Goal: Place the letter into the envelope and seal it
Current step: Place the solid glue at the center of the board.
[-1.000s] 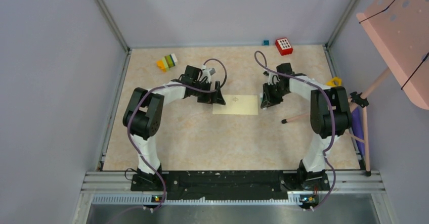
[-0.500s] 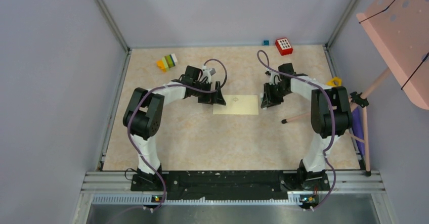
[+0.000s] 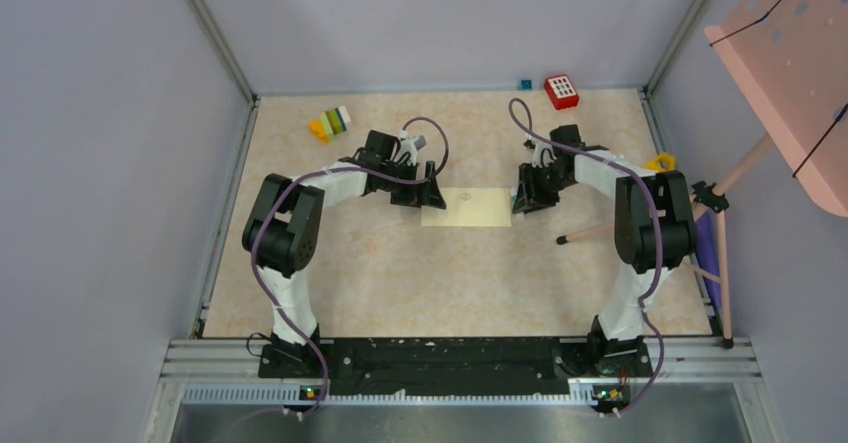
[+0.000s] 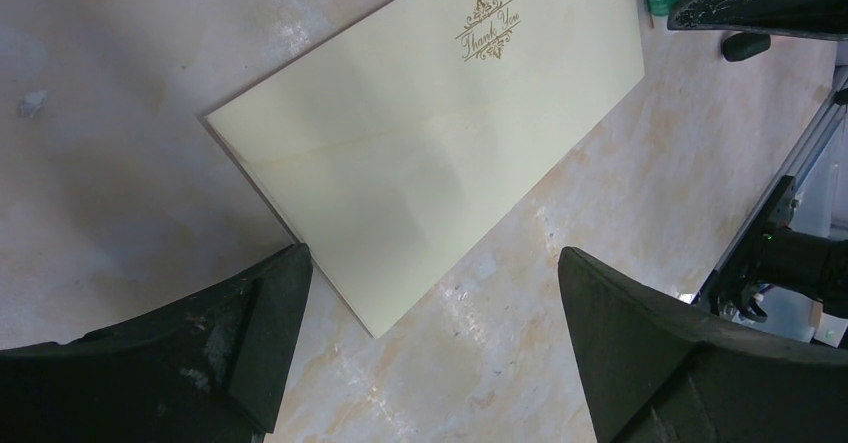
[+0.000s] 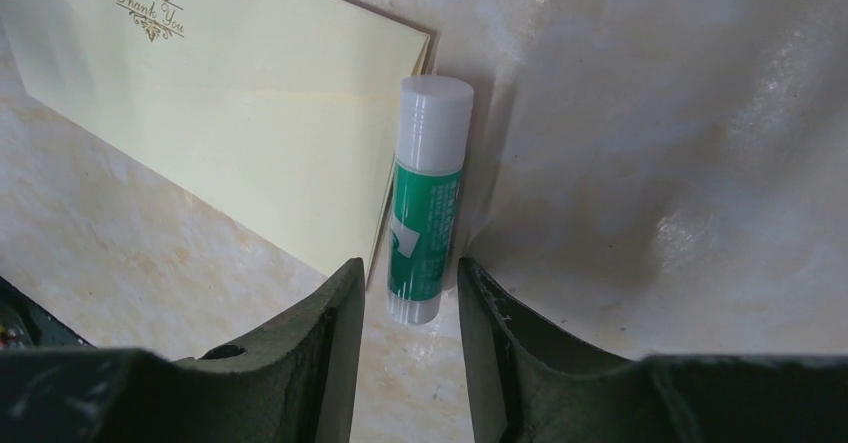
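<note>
The cream envelope (image 3: pixel 466 207) lies flat on the marble table, its gold "Thank You" mark facing up. The letter is out of view. My left gripper (image 3: pixel 432 195) stands wide open at the envelope's left end, and in the left wrist view a corner of the envelope (image 4: pixel 430 133) reaches toward the space between the fingers of that gripper (image 4: pixel 430 258). A green and white glue stick (image 5: pixel 428 203) lies on the table along the right edge of the envelope (image 5: pixel 230 113). My right gripper (image 5: pixel 410 265) is open around the stick's near end, with a small gap on each side.
At the back are stacked coloured blocks (image 3: pixel 330 123), a red block with white dots (image 3: pixel 561 90) and a small blue cube (image 3: pixel 525 84). A yellow piece (image 3: pixel 661 161) and a wooden rod (image 3: pixel 590 231) lie by the right arm. A pink perforated board (image 3: pixel 790 73) overhangs the right wall.
The right gripper's jaws have spread apart, leaving the glue stick lying beside the envelope. The left arm and the envelope have not moved.
</note>
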`<action>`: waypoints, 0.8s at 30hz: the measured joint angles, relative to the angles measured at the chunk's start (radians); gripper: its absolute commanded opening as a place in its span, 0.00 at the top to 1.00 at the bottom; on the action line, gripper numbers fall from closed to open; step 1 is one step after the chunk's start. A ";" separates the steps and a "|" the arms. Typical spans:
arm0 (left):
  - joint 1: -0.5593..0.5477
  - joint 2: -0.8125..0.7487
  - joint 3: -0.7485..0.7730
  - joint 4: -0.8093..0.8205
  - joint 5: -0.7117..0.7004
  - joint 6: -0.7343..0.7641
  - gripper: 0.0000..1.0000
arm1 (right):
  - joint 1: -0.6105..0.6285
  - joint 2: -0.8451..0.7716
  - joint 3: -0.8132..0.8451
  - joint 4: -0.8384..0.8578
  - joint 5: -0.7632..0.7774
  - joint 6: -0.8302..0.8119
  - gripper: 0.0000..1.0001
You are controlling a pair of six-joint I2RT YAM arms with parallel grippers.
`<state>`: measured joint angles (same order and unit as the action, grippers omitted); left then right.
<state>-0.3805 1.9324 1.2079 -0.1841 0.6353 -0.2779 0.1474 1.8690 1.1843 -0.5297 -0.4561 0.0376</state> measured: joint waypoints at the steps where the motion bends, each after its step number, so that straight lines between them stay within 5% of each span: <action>1: 0.000 0.000 0.000 -0.001 0.000 0.000 0.02 | 0.000 0.000 0.000 0.000 -0.002 0.000 0.57; 6: 0.000 -0.019 0.000 -0.023 -0.010 0.017 0.02 | 0.000 -0.001 0.001 -0.002 -0.027 0.000 0.46; 24: 0.019 -0.100 0.010 -0.069 -0.045 0.103 0.01 | -0.002 -0.026 0.001 0.005 0.041 -0.018 0.36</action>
<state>-0.3611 1.8324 1.2182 -0.2535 0.5900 -0.1753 0.1455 1.8427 1.1854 -0.5251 -0.4152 0.0200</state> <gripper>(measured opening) 0.985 0.623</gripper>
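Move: The glue stick lies between the right fingertips, its middle about 2 cm ahead and 1 cm below. The envelope's middle is about 9 cm left and 1 cm ahead of that hand, 2 cm lower; the black rod tip is roughly 7 cm right and 5 cm back, 1 cm down. From the left hand, hovering over the envelope's left end, the glue stick is some 14 cm right, 1 cm ahead and 4 cm down. With the glue stick already let go beside the envelope, the right fingers keep opening around its rear end, from over a third to about three-fifths wide; that hand edges slightly left, then right by about 1 cm, lifting and easing forward under 1 cm. The left hand, still wide open, rises some 3 cm off the envelope's end and draws about 1.5 cm left, tilting slightly. ##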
